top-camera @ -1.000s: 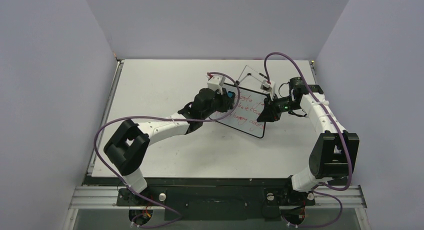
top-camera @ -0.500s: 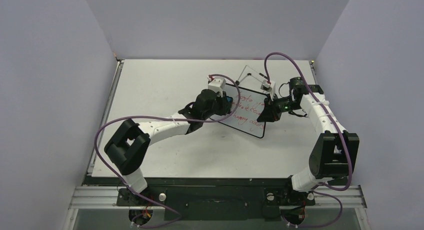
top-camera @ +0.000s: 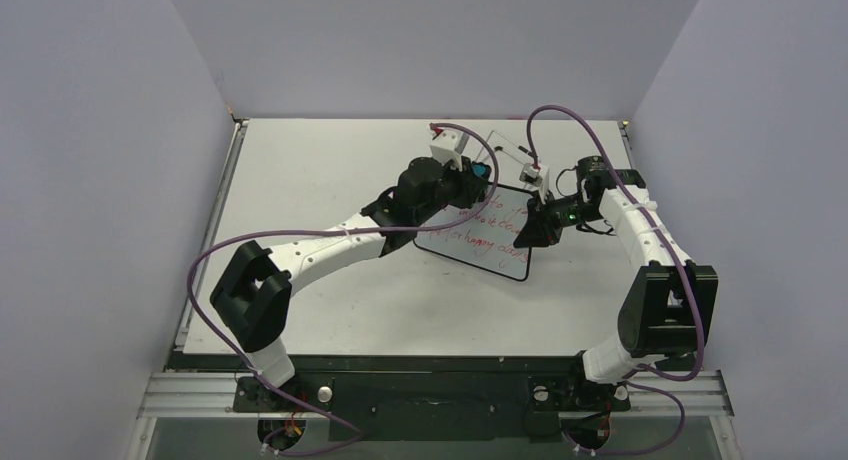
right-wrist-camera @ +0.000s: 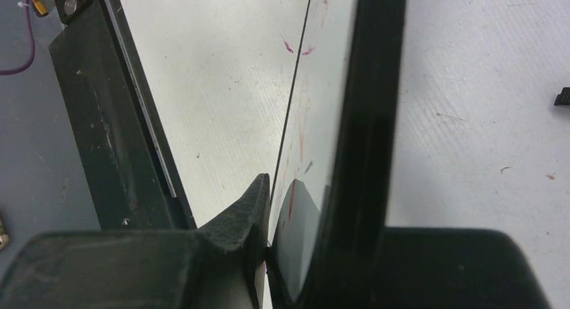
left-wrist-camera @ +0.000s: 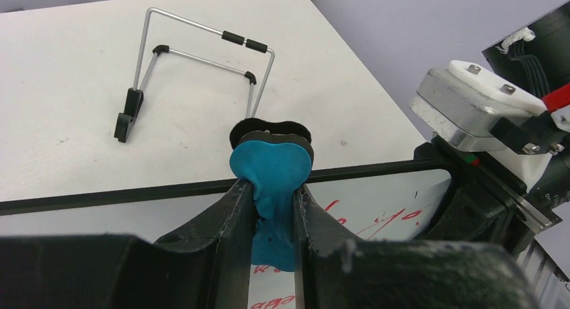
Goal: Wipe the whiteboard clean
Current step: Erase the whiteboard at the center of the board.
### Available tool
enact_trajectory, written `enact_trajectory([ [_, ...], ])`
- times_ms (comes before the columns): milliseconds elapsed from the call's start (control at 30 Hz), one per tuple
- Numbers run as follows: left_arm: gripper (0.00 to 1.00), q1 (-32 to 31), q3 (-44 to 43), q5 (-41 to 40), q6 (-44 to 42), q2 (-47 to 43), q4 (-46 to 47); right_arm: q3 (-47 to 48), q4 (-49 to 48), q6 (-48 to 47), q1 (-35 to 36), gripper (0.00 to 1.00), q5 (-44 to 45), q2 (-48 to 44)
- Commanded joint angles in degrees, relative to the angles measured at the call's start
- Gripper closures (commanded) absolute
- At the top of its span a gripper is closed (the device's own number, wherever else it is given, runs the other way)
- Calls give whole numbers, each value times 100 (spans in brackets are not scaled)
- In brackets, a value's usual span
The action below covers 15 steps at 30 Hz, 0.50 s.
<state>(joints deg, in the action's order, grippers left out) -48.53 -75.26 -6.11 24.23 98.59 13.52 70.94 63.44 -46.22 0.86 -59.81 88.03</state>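
Observation:
The whiteboard (top-camera: 487, 240) lies tilted at mid-table, with red handwritten lines across its face. My left gripper (top-camera: 478, 170) is at the board's far edge, shut on the small blue eraser (top-camera: 481, 169). In the left wrist view the eraser (left-wrist-camera: 271, 164) is pinched between the fingers (left-wrist-camera: 232, 208) over the board's black rim, with red writing on the whiteboard (left-wrist-camera: 383, 205) below. My right gripper (top-camera: 531, 232) is shut on the board's right edge. The right wrist view shows the whiteboard (right-wrist-camera: 321, 87) edge-on between the jaws of the gripper (right-wrist-camera: 286, 188).
The wire easel stand (top-camera: 503, 146) lies flat just beyond the board, and the left wrist view shows the same stand (left-wrist-camera: 201, 57) ahead of the eraser. Purple cables loop over both arms. Grey walls enclose the table on three sides.
My left gripper has carried the eraser from the board's upper left corner rightward and farther back to its far edge. More red writing is uncovered. The right gripper has held still.

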Motion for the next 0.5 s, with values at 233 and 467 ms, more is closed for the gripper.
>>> enact_trajectory([
  [233, 100, 239, 1489, -22, 325, -93, 812, 3, 668, -436, 233, 100, 22, 60],
  [467, 100, 254, 1802, -193, 318, 37, 881, -1, 668, -441, 236, 100, 29, 59],
])
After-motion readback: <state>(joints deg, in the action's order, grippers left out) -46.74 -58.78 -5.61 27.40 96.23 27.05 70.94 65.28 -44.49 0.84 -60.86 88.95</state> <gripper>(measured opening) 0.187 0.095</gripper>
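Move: The left hand holds the eraser at the whiteboard's top edge; the board's centre lies about 9 cm below, some 4 cm back and 1 cm left. The right gripper, holding the board's right edge, is roughly 12 cm right, 10 cm back and 8 cm below, and the wire stand some 20 cm ahead, 10 cm right, 22 cm below. From the right hand, the board's centre is about 5 cm ahead and 11 cm left, level with it. The left hand draws the gripped eraser about 6 cm down and 3 cm left, along the board's upper face. ##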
